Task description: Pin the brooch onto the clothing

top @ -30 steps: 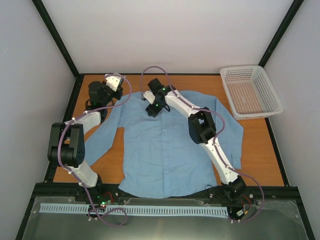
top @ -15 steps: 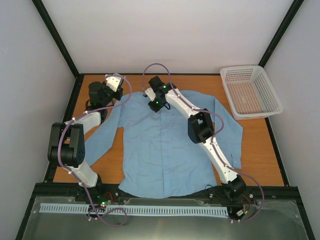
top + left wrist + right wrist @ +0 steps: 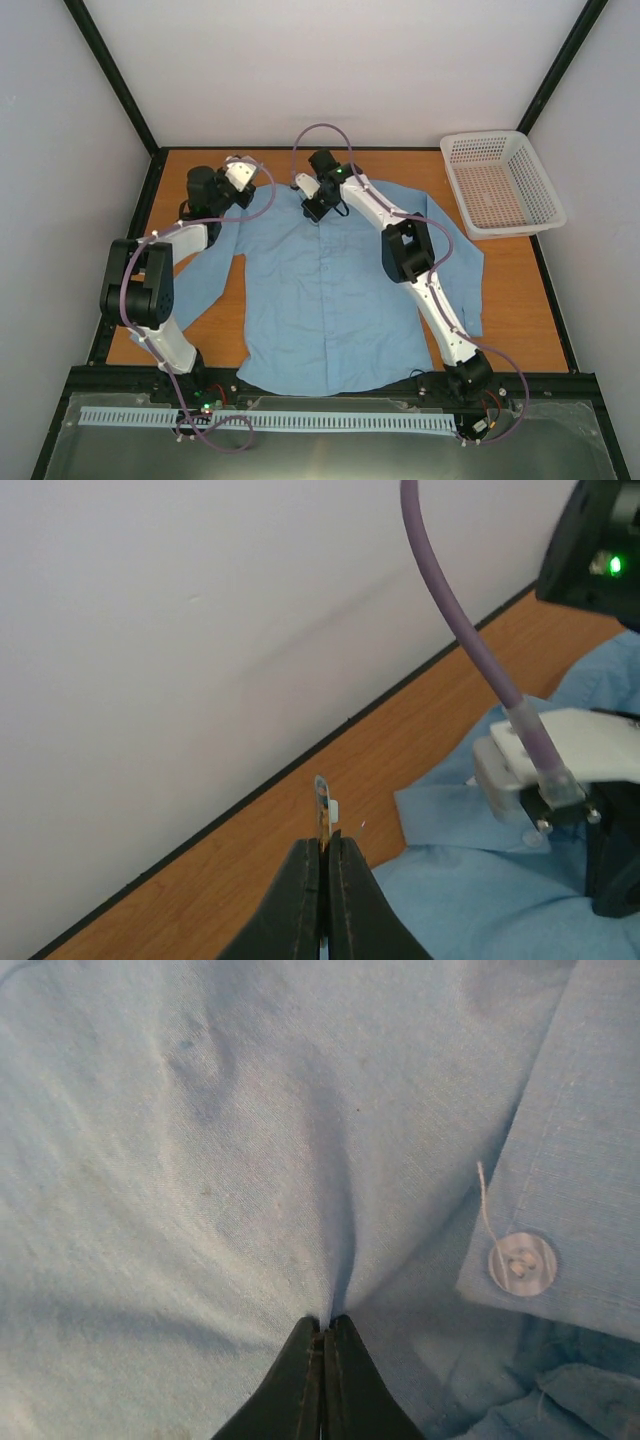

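The clothing (image 3: 330,290), a light blue shirt, lies spread flat on the wooden table. My right gripper (image 3: 311,212) is down near the collar, and in the right wrist view it (image 3: 327,1322) is shut on a pinched ridge of the shirt cloth (image 3: 250,1160). Just right of the pinch is a white button (image 3: 522,1263). My left gripper (image 3: 325,842) is shut on the brooch (image 3: 322,802), which shows edge-on as a thin disc sticking up past the fingertips. It hovers over bare table left of the collar (image 3: 440,805), and in the top view the left gripper (image 3: 250,190) sits by the shirt's left shoulder.
A white mesh basket (image 3: 500,185) stands at the back right corner. The back wall (image 3: 200,630) is close behind the left gripper. The right arm's wrist and purple cable (image 3: 470,640) lie just right of the brooch.
The right gripper has gone from open to shut, pinching the cloth, and has shifted slightly towards the collar. The left arm has moved a little right, towards the shirt.
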Robot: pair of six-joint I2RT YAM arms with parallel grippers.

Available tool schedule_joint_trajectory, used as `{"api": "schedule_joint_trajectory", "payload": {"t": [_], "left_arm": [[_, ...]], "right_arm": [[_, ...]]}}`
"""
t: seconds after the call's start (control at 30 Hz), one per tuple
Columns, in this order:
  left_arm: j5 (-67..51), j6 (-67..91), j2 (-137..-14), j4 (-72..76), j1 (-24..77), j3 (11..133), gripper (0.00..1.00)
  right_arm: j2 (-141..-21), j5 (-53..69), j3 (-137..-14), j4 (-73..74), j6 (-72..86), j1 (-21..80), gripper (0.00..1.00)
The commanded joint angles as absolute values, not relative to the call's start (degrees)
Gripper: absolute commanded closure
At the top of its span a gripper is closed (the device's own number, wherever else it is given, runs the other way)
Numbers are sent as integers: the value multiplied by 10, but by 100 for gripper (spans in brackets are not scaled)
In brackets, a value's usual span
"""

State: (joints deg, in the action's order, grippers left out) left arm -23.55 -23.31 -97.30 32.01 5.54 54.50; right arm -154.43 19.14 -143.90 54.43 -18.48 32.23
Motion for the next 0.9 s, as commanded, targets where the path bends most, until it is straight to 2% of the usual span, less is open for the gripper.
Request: {"api": "schedule_joint_trajectory", "payload": {"t": [0.0,0.43,0.7,0.87], "left_arm": [[-235,-262,-988,321,65,561,99],[-254,-388,-1059,319,103,578,99],[-322,-415,-1101,230,106,629,99],[-308,-419,-1109,243,107,623,99]], "right_arm": [[-1482,244,-1425,501,-187,318,97],[-1446,299,-1365,457,-157,303,97],[-1445,313,-1354,442,-153,295,97],[-1442,330,-1341,430,-147,290,97]]}}
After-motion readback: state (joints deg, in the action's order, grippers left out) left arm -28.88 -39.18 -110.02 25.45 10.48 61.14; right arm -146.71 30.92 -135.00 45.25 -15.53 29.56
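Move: The cloth pinched in the right fingertips lies about 13 cm to the left hand's right, level fore and aft, and some 18 cm lower. The shirt collar is about 7 cm beyond that pinch. From the right hand, the brooch in the left fingertips stands roughly 12 cm left, 2 cm ahead and 18 cm above, and the collar is 7 cm ahead. Left lowers the brooch about 8 cm and rightward towards the cloth, which right, still pinching, lifts about 5 cm. ##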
